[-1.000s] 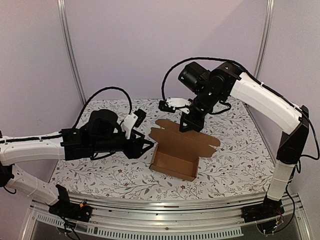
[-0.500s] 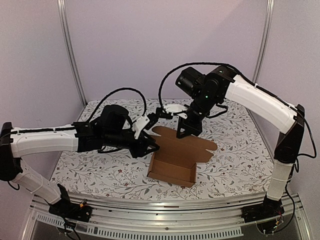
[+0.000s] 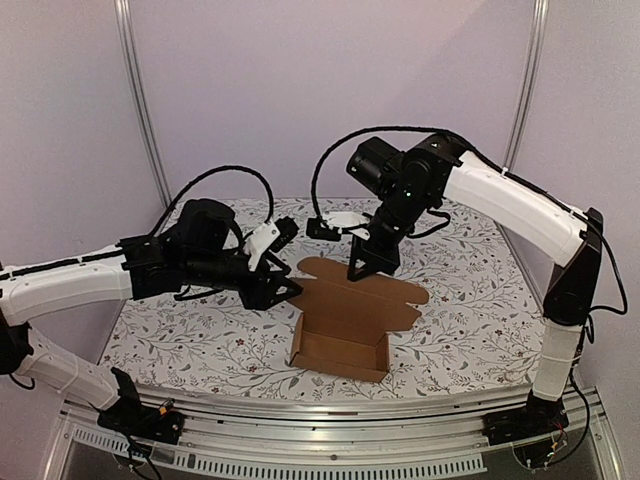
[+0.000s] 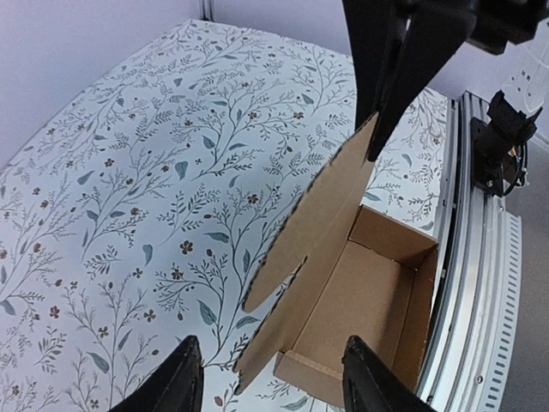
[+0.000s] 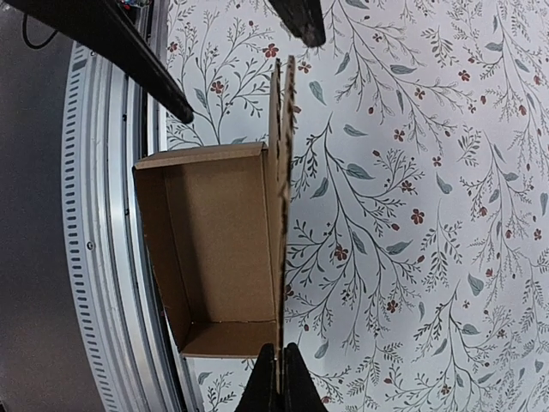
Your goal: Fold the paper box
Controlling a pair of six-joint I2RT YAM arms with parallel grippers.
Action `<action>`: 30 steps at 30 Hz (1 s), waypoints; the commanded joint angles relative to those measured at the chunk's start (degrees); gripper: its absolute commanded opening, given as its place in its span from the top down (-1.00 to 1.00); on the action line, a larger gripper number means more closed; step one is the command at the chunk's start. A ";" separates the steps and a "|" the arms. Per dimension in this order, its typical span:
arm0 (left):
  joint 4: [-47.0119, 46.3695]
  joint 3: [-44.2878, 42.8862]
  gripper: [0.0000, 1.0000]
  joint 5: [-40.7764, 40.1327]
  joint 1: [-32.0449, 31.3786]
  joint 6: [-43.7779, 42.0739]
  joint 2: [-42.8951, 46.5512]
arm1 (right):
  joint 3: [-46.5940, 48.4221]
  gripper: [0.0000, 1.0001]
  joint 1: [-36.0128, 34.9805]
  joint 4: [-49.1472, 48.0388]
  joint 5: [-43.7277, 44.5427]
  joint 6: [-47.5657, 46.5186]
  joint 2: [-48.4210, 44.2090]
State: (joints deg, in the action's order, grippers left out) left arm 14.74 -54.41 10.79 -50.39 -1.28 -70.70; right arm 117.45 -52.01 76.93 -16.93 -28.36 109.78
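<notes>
The paper box (image 3: 338, 348) is a brown cardboard tray near the table's front edge, its lid flap (image 3: 362, 297) raised behind it. My right gripper (image 3: 368, 268) is shut on the lid's far edge; in the right wrist view its fingertips (image 5: 279, 386) pinch the thin cardboard edge beside the open box (image 5: 219, 249). My left gripper (image 3: 287, 290) stands open just left of the box, touching nothing. In the left wrist view the left gripper (image 4: 273, 388) has the box's near end wall (image 4: 322, 378) between its spread tips, and the lid (image 4: 322, 219) rises toward the right gripper's fingers (image 4: 403, 77).
A floral cloth (image 3: 200, 330) covers the table. An aluminium rail (image 3: 330, 440) runs along the near edge, right beside the box (image 5: 103, 257). An arm base (image 4: 506, 137) sits on that rail. Metal frame posts (image 3: 140, 100) stand at the back corners.
The right gripper has carried the lid edge leftward and the box has slid left and nearer. The left gripper reached in, then drew back left, narrowing slightly.
</notes>
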 commanded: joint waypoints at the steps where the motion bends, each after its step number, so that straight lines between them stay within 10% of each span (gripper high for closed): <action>1: 3.03 -1.99 -0.02 5.67 0.57 -0.88 -4.43 | 2.17 1.00 0.16 7.85 -2.28 1.13 1.65; 8: 0.55 -0.79 0.51 7.56 0.60 0.80 -4.01 | 1.55 1.00 0.12 7.52 -1.37 2.05 0.63; 24: 1.43 -2.97 0.46 7.70 0.60 2.68 -9.76 | 1.30 1.00 0.97 6.54 -2.11 3.22 0.06; 30: 0.77 -3.24 1.00 10.22 0.63 2.35 -10.05 | 0.39 1.00 2.21 6.86 -4.49 3.16 -0.31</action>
State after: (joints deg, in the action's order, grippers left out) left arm 15.66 -56.36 18.72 -50.06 0.89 -80.14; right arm 118.10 -50.85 79.20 -18.22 -25.74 110.85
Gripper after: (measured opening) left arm 0.025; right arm 0.006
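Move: The lid panel's left edge, which the open left hand goes for, is about 5 cm below it, roughly 2 cm to its right and 1 cm back. The tray's middle lies some 6 cm back, 11 cm right and 14 cm below; the flap's left end is about 3 cm ahead and 3 cm right, near hand height. From the right hand, already shut on the upright cardboard, that lid edge is about 14 cm left, level fore and aft, 5 cm down. The left fingers end up pinching the lid panel's left edge: the hand sinks about 5 cm in two stages, drifting roughly 2.5 cm right towards the tray, and tips some 10 degrees farther down. Its fingers first half close, hold that gap as it sinks on, then shut. The right hand stays nearly in place, keeping its pinch on the cardboard. ##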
